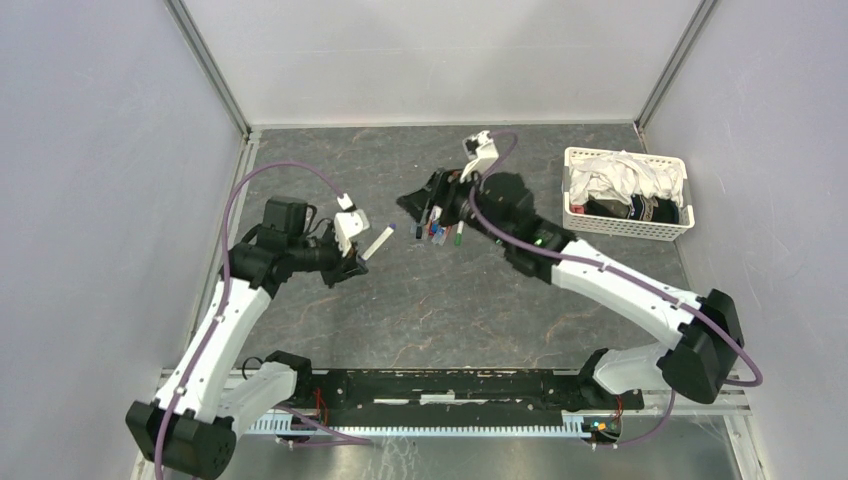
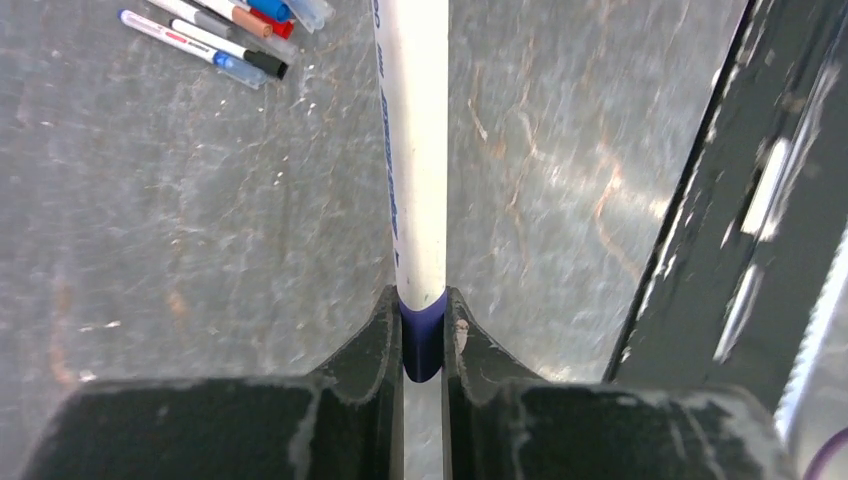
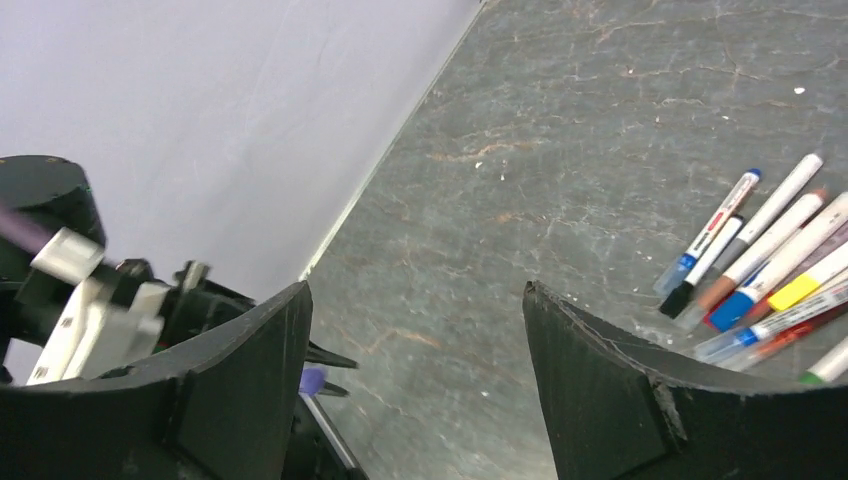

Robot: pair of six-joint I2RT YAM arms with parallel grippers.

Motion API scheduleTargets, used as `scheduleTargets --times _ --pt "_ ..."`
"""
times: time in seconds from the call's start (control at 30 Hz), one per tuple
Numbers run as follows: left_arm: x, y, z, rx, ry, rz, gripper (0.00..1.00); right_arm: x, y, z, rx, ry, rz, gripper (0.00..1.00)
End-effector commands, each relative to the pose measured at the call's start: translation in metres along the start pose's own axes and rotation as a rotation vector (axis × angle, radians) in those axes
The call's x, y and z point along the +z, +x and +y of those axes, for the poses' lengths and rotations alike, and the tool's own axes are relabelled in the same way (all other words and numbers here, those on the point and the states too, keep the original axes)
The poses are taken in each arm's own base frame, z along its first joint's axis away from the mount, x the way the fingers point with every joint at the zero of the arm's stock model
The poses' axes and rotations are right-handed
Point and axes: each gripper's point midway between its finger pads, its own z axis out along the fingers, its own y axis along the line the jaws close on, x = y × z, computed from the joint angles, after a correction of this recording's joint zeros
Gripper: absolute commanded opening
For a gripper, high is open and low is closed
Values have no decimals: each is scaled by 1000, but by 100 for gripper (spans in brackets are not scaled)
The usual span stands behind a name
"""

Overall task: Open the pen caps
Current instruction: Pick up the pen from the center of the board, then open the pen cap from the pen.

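My left gripper (image 1: pixel 352 260) (image 2: pixel 423 322) is shut on the dark purple end (image 2: pixel 423 345) of a white-barrelled pen (image 1: pixel 377 243) (image 2: pixel 415 150). The pen sticks out up and to the right, above the table. Its far tip (image 1: pixel 392 229) is small and purple; I cannot tell whether a cap sits on it. A pile of pens (image 1: pixel 441 232) (image 2: pixel 225 35) (image 3: pixel 770 265) with coloured ends lies at the table's middle. My right gripper (image 1: pixel 430 212) (image 3: pixel 415 300) hangs just left of that pile, jaws wide open and empty. No loose pen caps can be made out.
A white basket (image 1: pixel 572 200) holding cloth and dark items stands at the back right. Grey walls with metal corner rails close in the dark stone table (image 1: pixel 420 310). A black rail (image 1: pixel 440 385) runs along the near edge between the arm bases.
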Motion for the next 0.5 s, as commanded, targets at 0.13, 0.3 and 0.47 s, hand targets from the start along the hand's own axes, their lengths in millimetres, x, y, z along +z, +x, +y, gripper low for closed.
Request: scheduleTargets --times 0.13,0.3,0.47 --pt "-30 23 -6 508 0 119 2 -16 63 65 -89 -443 445 87" --pt "-30 18 -4 555 16 121 2 -11 95 92 -103 -529 549 89" --pt "-30 20 -3 620 15 122 2 1 121 100 -111 -537 630 85"
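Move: The pen already pinched in the left gripper has its middle about 7 cm back from the open right gripper, 8 cm to its left and 8 cm below. The left gripper stands some 10 cm back, 11 cm left and 12 cm below; the marker pile is roughly 3 cm back, 3 cm right and 29 cm below. From the left gripper, the pen's middle is about 3 cm ahead, 3 cm right and 4 cm up. Swing the right gripper about 10 cm back and 8 cm left, sinking nearly 6 cm after a level start, and turn it some 40 degrees counter-clockwise so its wide-open fingers come up to the pen's free end. Keep the left grip on the blue end, easing that hand a few centimetres left and back while rolling its wrist. ##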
